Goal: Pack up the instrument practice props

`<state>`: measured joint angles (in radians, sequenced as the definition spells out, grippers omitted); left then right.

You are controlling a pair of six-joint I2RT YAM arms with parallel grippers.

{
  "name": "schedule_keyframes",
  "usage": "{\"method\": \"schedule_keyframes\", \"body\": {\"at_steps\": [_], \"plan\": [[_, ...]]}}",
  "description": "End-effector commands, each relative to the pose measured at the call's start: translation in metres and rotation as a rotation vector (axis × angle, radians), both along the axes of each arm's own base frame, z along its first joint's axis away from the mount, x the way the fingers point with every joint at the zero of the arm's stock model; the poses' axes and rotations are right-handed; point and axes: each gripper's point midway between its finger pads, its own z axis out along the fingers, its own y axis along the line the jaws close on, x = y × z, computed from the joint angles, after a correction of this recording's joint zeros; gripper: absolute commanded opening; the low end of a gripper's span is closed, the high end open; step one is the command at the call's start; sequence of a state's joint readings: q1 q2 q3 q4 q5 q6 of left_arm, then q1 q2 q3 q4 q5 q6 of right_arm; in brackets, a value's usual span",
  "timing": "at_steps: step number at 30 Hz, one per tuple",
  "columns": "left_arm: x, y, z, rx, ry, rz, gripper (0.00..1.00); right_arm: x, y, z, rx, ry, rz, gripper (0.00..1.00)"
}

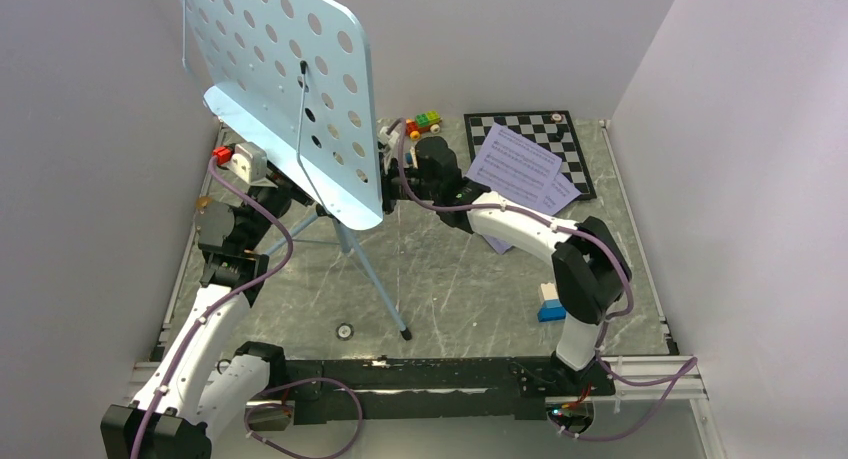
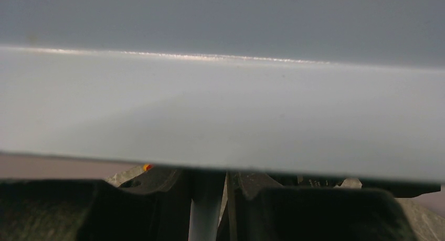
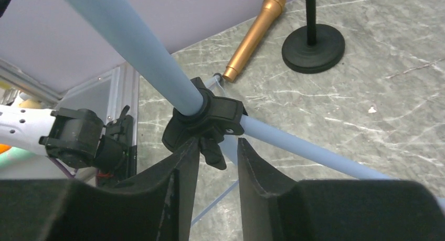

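Note:
The light-blue music stand (image 1: 290,89) stands at the left, its hole-punched desk tilted over both grippers. In the left wrist view my left gripper (image 2: 210,175) is shut on the stand's pole (image 2: 204,215), just under the desk (image 2: 220,109). My right gripper (image 3: 218,144) is open at the black tripod hub (image 3: 210,112). Its fingers straddle the hub's black lever (image 3: 212,153), which touches the left finger only. The gold-brown microphone (image 3: 254,36) lies beside the black round-based mic stand (image 3: 313,46). White sheet-music pages (image 1: 515,169) lie partly on the chessboard (image 1: 560,129).
A colourful toy brick car (image 1: 425,124) sits at the back by the wall. A blue-and-white brick (image 1: 549,304) lies beside the right arm's elbow. A small round disc (image 1: 345,331) lies near the front rail. The stand's tripod legs (image 1: 375,279) spread across the marble mat.

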<state>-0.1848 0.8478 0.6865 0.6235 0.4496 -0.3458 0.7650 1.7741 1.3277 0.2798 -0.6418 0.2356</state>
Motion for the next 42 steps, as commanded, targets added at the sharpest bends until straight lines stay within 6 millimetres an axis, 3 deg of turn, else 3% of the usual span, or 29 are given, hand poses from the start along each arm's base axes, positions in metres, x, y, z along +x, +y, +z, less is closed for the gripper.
{"method": "schedule_keyframes", "body": {"at_steps": [1, 9, 13, 16, 25, 30, 36, 42], "plan": [[-0.005, -0.017, -0.038, -0.001, 0.175, -0.111, 0.00, 0.002, 0.010, 0.014, 0.023, -0.037, 0.031, 0.33], [-0.004, -0.018, -0.040, -0.006, 0.181, -0.115, 0.00, -0.003, 0.012, -0.004, -0.039, -0.074, 0.033, 0.21], [-0.003, -0.017, -0.041, -0.007, 0.186, -0.112, 0.00, -0.012, 0.014, -0.011, -0.072, -0.206, -0.004, 0.00], [-0.002, -0.017, -0.042, -0.008, 0.191, -0.111, 0.00, -0.025, 0.010, -0.017, -0.082, -0.368, -0.038, 0.00], [-0.001, -0.017, -0.041, -0.013, 0.193, -0.110, 0.00, -0.040, 0.002, -0.028, -0.175, -0.669, -0.134, 0.00], [0.000, -0.017, -0.042, -0.016, 0.196, -0.110, 0.00, -0.048, -0.004, -0.045, -0.249, -0.850, -0.182, 0.00], [0.003, -0.018, -0.043, -0.020, 0.205, -0.110, 0.00, -0.047, -0.016, -0.073, -0.387, -1.085, -0.235, 0.00], [0.008, -0.018, -0.044, -0.026, 0.211, -0.106, 0.00, -0.034, -0.023, -0.079, -0.530, -1.321, -0.337, 0.00]]}}
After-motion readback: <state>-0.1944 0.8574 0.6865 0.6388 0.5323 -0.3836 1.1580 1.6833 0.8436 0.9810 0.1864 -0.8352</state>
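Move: The knob on the music stand's tripod collar sits right at the right hand's half-closed fingertips, about 2 cm to the left; the collar is some 5 cm left, 1 cm back and 2 cm up. About 24 cm lower on the table, the microphone stand lies roughly 24 cm left and 12 ahead, the microphone some 33 cm left and 4 ahead. From the left hand, still round the stand's pole, the knob lies about 15 cm straight below. Easing about 1 cm left onto the collar knob, the right hand shuts its fingers on it, then rolls some 65 to 70 degrees about its finger line, top tipping back towards the base (counter-clockwise looking along the fingers), while drawing back about 3 cm and slightly right. The left hand keeps hold of the pole and is carried about 2 cm right and back. ##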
